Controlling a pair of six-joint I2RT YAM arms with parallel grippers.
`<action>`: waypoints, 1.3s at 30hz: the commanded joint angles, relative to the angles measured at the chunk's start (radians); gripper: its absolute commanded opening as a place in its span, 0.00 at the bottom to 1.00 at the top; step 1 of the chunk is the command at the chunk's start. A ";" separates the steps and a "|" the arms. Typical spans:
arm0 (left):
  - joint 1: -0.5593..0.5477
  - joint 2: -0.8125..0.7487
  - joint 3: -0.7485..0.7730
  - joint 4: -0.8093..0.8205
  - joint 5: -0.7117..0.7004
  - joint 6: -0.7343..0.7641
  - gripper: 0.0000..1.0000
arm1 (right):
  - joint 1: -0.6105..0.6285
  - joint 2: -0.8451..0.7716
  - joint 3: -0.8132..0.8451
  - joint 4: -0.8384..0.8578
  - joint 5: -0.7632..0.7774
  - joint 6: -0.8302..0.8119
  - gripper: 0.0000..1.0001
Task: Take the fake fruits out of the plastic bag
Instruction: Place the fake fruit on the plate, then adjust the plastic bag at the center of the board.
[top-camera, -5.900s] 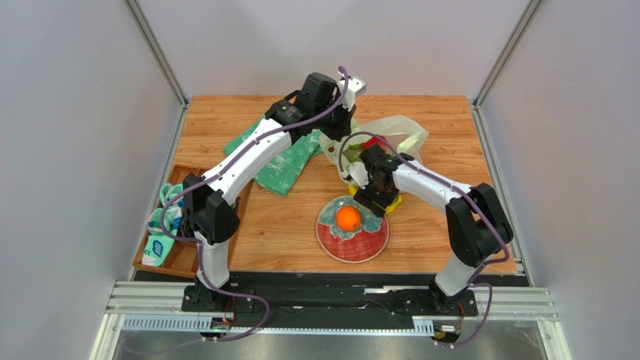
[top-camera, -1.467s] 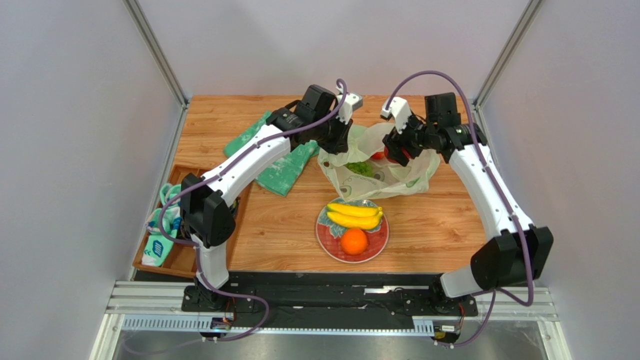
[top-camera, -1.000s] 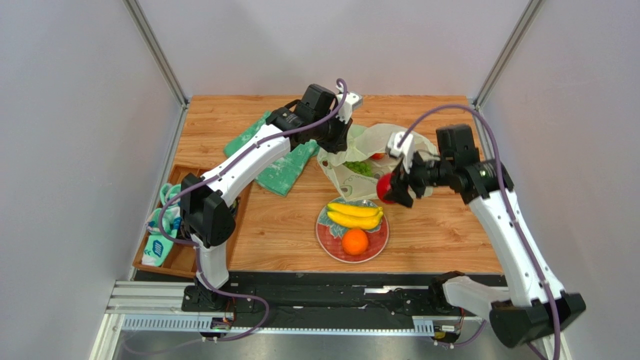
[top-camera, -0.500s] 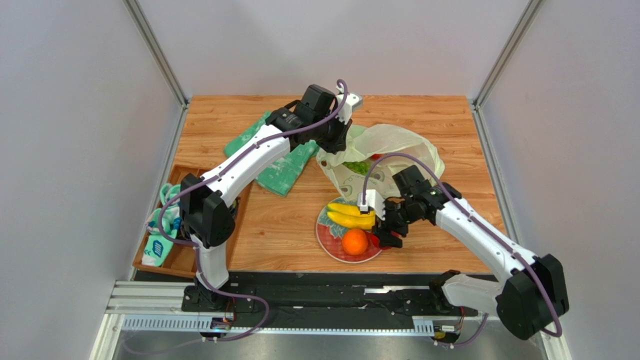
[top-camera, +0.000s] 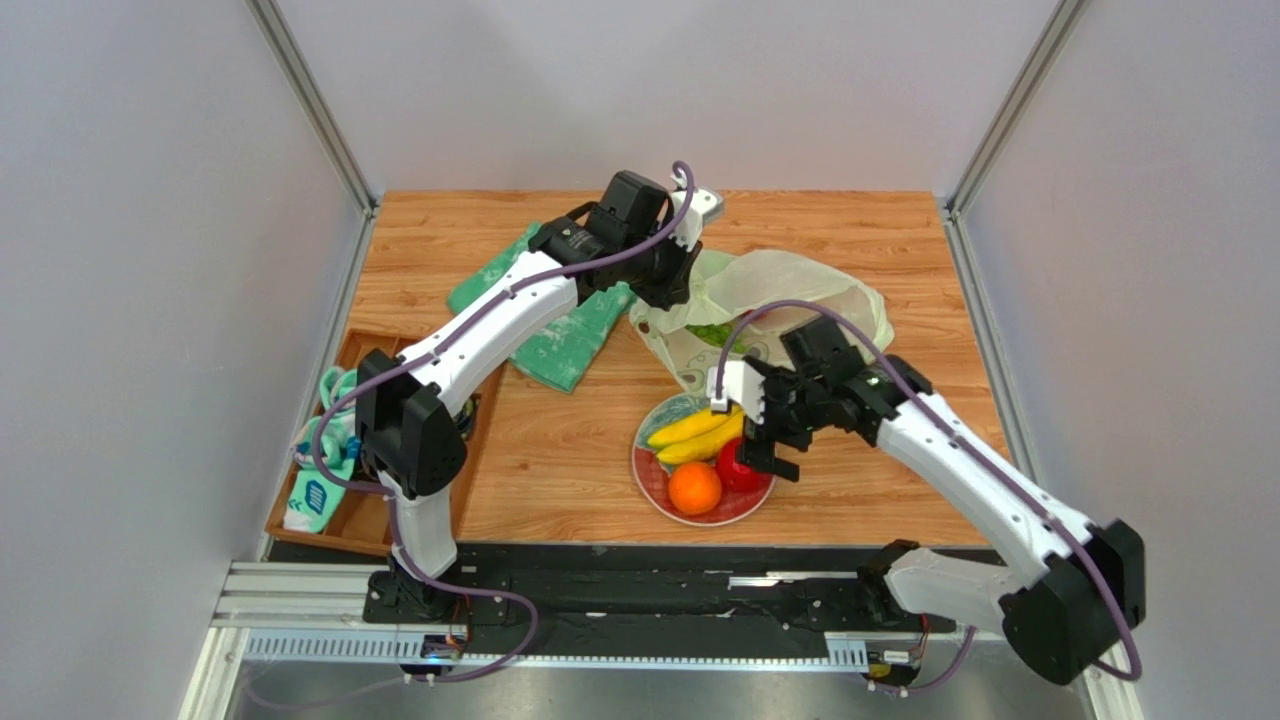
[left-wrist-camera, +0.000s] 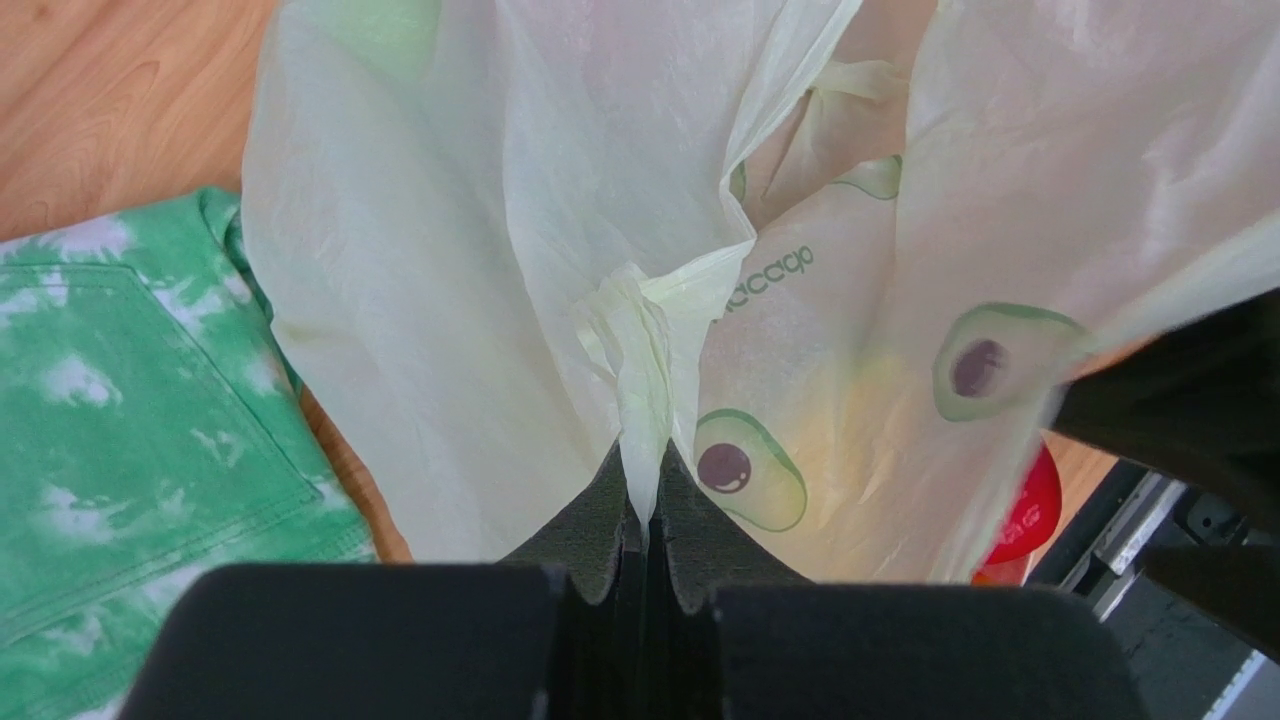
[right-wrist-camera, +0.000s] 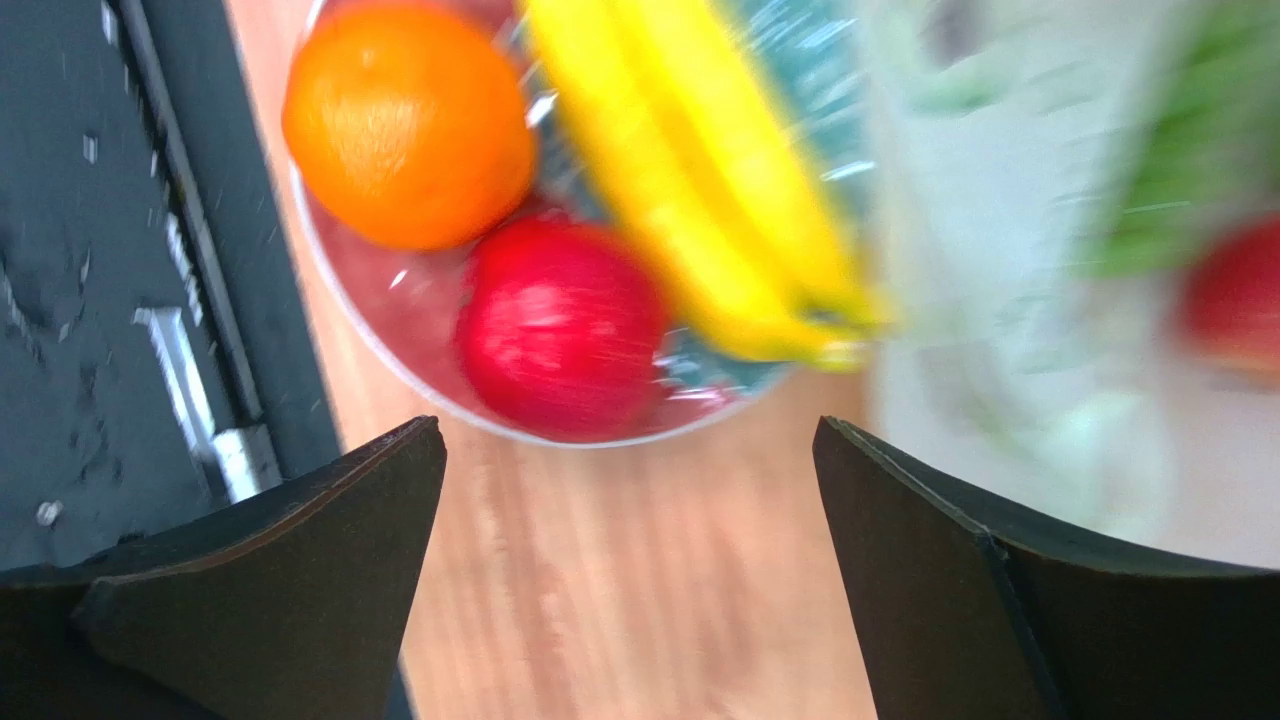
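Note:
The pale plastic bag (top-camera: 789, 293) with avocado prints lies at the back of the table. My left gripper (top-camera: 679, 279) is shut on a bunched fold of the plastic bag (left-wrist-camera: 601, 225), holding it up. A red fruit (left-wrist-camera: 1031, 507) shows beyond the bag's lower right edge. On the plate (top-camera: 643, 477) rest a banana bunch (top-camera: 694, 435), an orange (top-camera: 694, 489) and a red fruit (top-camera: 736, 468). My right gripper (top-camera: 763, 438) hovers open just above the plate's right side. Its wrist view shows the orange (right-wrist-camera: 406, 120), red fruit (right-wrist-camera: 564, 330) and bananas (right-wrist-camera: 706, 195). Another red fruit (right-wrist-camera: 1240, 293) and something green (right-wrist-camera: 1187, 180) show through the bag.
A green-and-white cloth (top-camera: 564, 327) lies under the left arm at the back left. A wooden tray (top-camera: 355, 518) with teal and white items sits at the left table edge. White walls close in both sides.
My right gripper carried a red fruit from the bag down to the plate, opened and let it go beside the orange. The bananas went onto the plate too. The left arm came down a little.

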 joint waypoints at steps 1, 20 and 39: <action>-0.001 -0.048 -0.008 0.009 0.012 0.009 0.00 | -0.009 -0.133 0.229 -0.030 0.010 0.062 1.00; -0.001 -0.045 0.051 0.009 0.033 -0.043 0.00 | -0.276 0.235 0.205 0.257 0.137 0.149 0.41; -0.079 -0.063 0.137 0.001 0.178 0.001 0.00 | -0.453 -0.068 0.071 -0.013 0.107 0.083 0.41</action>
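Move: The plastic bag's middle lies about 20 cm ahead of the right hand, hardly to its left and some 7 cm below. In the bag, the red fruit is also about 20 cm ahead, 2 cm left, and the grapes 18 cm ahead, 8 cm left. The apple on the plate is 4 cm left and 1 cm back. From the left hand, pinching the rim, the bag's middle lies 15 cm right, level with it, 15 cm below. The plastic bag's loose side is spread by the right hand, which leaves the apple in a high arc, up 17 cm and forward about 15, sinks into the bag's mouth with fingers half closing, then sweeps right and back, turning some 40 degrees clockwise, finally lifting a little. The left hand keeps its pinch on the rim and late on pulls up about 7 cm, back and right, tilting slightly. ##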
